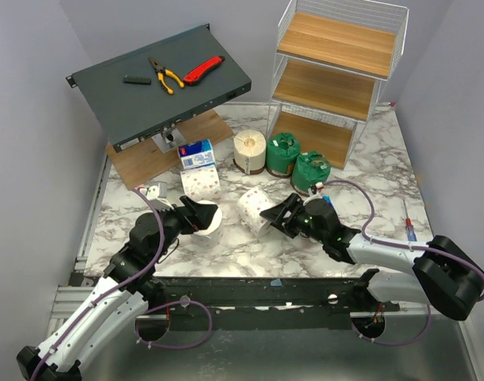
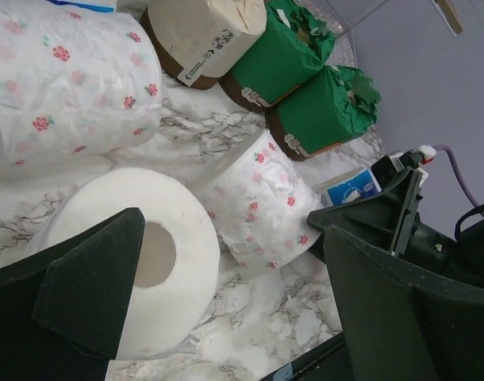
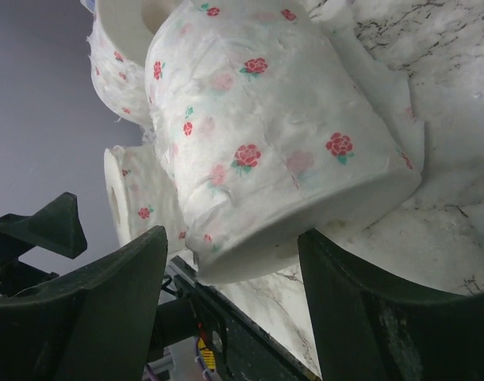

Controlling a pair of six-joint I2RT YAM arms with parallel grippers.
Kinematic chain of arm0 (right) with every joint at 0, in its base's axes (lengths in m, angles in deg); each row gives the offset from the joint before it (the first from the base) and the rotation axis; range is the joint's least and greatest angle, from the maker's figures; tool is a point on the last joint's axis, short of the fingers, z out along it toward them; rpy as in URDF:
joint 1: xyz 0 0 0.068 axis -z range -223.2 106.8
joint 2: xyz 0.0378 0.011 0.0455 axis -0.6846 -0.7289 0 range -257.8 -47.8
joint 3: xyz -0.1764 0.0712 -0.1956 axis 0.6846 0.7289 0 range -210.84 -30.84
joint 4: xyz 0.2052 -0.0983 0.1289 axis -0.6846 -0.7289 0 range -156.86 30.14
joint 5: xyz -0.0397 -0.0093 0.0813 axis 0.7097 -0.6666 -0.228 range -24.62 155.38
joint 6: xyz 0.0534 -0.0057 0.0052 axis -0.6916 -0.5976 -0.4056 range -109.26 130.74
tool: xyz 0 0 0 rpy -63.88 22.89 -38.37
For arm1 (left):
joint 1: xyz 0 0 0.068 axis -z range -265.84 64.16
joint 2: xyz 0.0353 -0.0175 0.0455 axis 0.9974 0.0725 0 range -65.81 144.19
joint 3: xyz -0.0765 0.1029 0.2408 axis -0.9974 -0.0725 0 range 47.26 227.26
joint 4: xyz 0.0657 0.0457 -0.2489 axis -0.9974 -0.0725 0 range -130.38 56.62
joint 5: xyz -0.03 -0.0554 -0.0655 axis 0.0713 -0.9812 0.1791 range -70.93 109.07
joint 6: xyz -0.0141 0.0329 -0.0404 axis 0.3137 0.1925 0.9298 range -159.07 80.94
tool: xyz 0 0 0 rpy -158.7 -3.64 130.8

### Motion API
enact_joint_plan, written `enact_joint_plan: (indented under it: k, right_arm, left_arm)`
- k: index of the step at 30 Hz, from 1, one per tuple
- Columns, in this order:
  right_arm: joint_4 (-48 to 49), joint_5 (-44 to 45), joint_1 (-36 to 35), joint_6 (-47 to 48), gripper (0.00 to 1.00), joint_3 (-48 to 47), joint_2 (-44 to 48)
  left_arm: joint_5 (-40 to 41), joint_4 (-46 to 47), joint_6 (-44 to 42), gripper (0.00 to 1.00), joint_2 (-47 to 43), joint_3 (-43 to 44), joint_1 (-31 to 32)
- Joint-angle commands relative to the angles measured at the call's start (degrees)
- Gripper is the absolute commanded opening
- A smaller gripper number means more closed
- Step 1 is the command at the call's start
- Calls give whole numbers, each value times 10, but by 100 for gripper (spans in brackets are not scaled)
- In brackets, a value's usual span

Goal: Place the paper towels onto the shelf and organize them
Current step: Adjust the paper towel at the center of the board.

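Observation:
The white wire shelf (image 1: 337,71) stands at the back right. In front of it stand a cream roll (image 1: 249,151), two green-wrapped rolls (image 1: 283,154) (image 1: 311,171), a blue-and-white pack (image 1: 197,153) and a pink-print roll (image 1: 201,181). My right gripper (image 1: 272,218) (image 3: 232,238) is open, its jaws on either side of a tilted pink-print roll (image 1: 254,208) (image 3: 266,135), with a gap at the left finger. My left gripper (image 1: 201,216) (image 2: 234,262) stands wide open beside a white roll (image 1: 214,222) (image 2: 147,262) standing upright with its core facing up. That roll sits by the left finger.
A slanted dark grey box (image 1: 159,83) at the back left carries pliers (image 1: 166,75) and a red knife (image 1: 204,70), over a flat wooden board (image 1: 143,163). A screwdriver (image 1: 409,222) lies at the right. A small blue-and-white pack (image 2: 349,186) sits near the green rolls.

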Motion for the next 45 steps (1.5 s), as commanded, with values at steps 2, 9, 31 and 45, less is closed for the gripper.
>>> enact_joint_plan:
  k: [2,9,31,45]
  right_arm:
    - [-17,74,-5,10,69,-25,22]
    - [-25,91,-4,29,70,-32,27]
    - [53,60,-4,68,57,-21,-28]
    - [80,46,-4,110,32,-18,-23]
  left_arm:
    - [13,6,-1,99,-2,-3,1]
    - [16,14,-2,98,7,-7,2]
    - [13,10,7,99,4,-18,2]
    - [21,2,1,99,3,-13,2]
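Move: Just ahead and to the left of the right hand is the paper towel roll lying on its side, its middle about 3 cm forward, 4 cm left and level with the fingers. From that hand, the upright white roll stands some 19 cm left and 1 cm back, the near green roll 13 cm forward and 12 cm right, and the blue pack 15 cm right, level with it. The lying roll is about 14 cm right of the left hand and 11 cm lower. Pushing the near right end of the lying roll forward, the right hand travels about 2.5 cm away from its base, first rising and edging right, then sinking back beside the roll's end. It rises again by about 1 cm while the fingertips tilt up some 10 degrees, and the fingers close from well open to about half that gap, pinching the roll's end wall between core and outside. ##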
